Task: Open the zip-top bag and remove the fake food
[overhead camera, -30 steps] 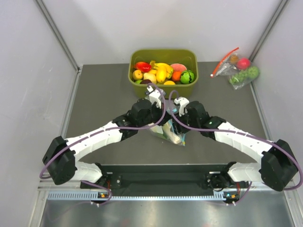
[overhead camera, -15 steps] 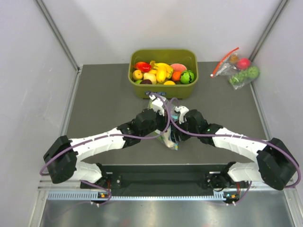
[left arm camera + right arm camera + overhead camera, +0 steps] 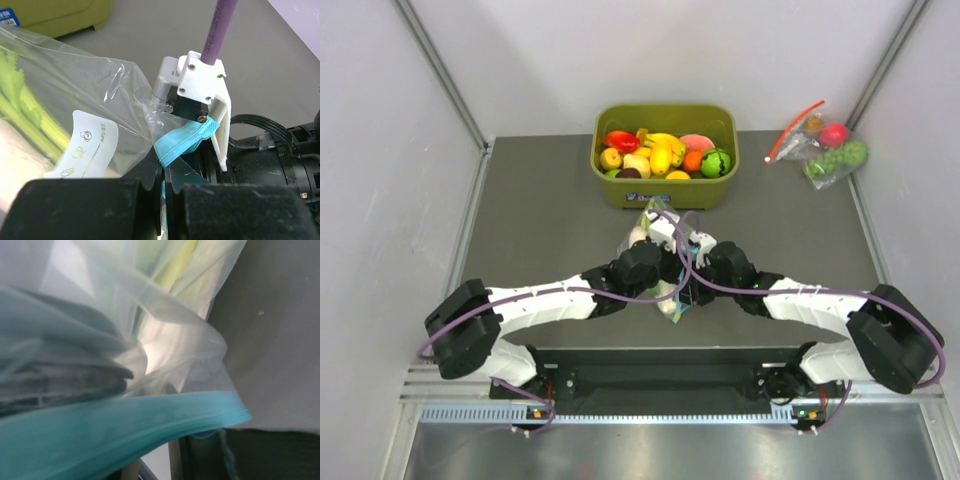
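Observation:
The zip-top bag (image 3: 642,230) is clear, with a blue-green zip strip (image 3: 186,140) and a white label (image 3: 92,145), and is held up at mid-table between both wrists. My left gripper (image 3: 167,182) (image 3: 663,264) is shut on the zip strip's edge. My right gripper (image 3: 194,129) (image 3: 690,262) faces it with the strip running between its fingers. Whether those fingers press on the strip does not show. Fake food lies inside: green leek leaves (image 3: 20,102) (image 3: 175,265) and a white piece (image 3: 160,347). In the right wrist view the zip strip (image 3: 110,430) hides the fingers.
An olive bin (image 3: 665,190) of toy fruit stands just beyond the bag. A second clear bag with a red zip strip (image 3: 825,145) lies at the back right. Grey walls close in the left and right sides of the dark mat (image 3: 530,220).
Both wrists have drawn closer together and toward the near edge. The bag still reaches toward the bin and hangs on the near side too.

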Robot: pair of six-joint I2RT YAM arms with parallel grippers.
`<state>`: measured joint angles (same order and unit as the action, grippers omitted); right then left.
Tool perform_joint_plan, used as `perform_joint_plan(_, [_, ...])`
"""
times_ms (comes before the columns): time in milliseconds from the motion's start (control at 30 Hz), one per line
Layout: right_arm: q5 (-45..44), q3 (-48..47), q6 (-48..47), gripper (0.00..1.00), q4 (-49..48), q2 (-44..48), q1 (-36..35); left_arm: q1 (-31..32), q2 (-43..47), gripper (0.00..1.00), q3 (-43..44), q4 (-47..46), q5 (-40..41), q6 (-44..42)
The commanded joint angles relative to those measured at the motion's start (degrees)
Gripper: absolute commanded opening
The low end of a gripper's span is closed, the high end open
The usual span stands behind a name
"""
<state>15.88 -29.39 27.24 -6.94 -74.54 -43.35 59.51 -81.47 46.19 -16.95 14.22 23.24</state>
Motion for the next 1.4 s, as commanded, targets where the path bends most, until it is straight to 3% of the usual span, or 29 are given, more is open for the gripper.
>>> perform_joint_plan(0, [1.5, -0.2, 1.4, 0.22, -6.8, -1.0, -2.0, 2.2, 1.0, 0.0, 2.1, -10.5, -2.9, 0.0])
perform_joint_plan(33, [1.3, -0.1, 1.3, 0.21, -6.6, -0.9, -2.0, 2.2, 1.5, 0.05, 2.1, -9.3, -2.4, -0.6])
perform_joint_plan(67, [1.2, -0.1, 1.3, 0.21, -6.4, -0.8, -2.0, 2.1, 3.1, 0.25, 2.1, -8.3, -1.8, -2.0])
perform_joint_plan(100, [0.7, -0.1, 1.0, 0.22, -6.2, -0.6, -2.0, 2.1, 4.0, 0.34, 2.1, -6.0, -1.3, -2.7])
perform_joint_plan(200, [-0.4, -0.3, 0.6, 0.21, -5.2, -0.3, -2.0, 2.0, 9.0, 0.55, 0.2, -2.3, 2.9, -5.3])
perform_joint_plan(433, [-1.4, -0.7, 0.9, 0.23, -4.9, -0.2, -2.0, 1.9, 21.0, 0.7, -7.7, 4.0, 13.6, -4.4])
perform_joint_plan(700, [-1.6, -1.1, 0.9, 0.22, -4.3, -0.3, -1.9, 0.1, 19.5, 0.72, -11.2, 7.4, 14.9, 4.6])
perform_joint_plan(1033, [-2.2, -1.2, 0.9, 0.23, -3.5, 0.4, -2.0, -6.2, 16.2, 0.71, -20.1, -4.0, 6.4, 12.1])
perform_joint_plan(1367, [-2.0, -0.8, 2.2, 0.28, -4.7, 0.7, -1.9, -9.0, 5.3, 0.67, -21.3, -14.2, -3.1, 18.3])
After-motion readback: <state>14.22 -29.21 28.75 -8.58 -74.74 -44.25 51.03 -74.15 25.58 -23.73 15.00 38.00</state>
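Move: Pinched in the shut left fingers is the blue zip strip of the bag. The bagged food's middle lies about 6 cm to this hand's left, hardly farther out, and some 11 cm below. The bin stands roughly 26 cm ahead of this hand and 3 cm left. From the right hand, whose part-closed fingers are at the strip's lower stretch, the food is about 9 cm left, 6 cm ahead and nearly level. Opening wide to let go of the zip strip, the left hand rises about 7 cm while swinging left, then sinks some 15 cm down to the left flank of the bagged food, easing back right a little at the end. It turns roughly 15 degrees counter-clockwise and tips down, fingers staying open. The right hand stays put with its fingers at the lower strip. ##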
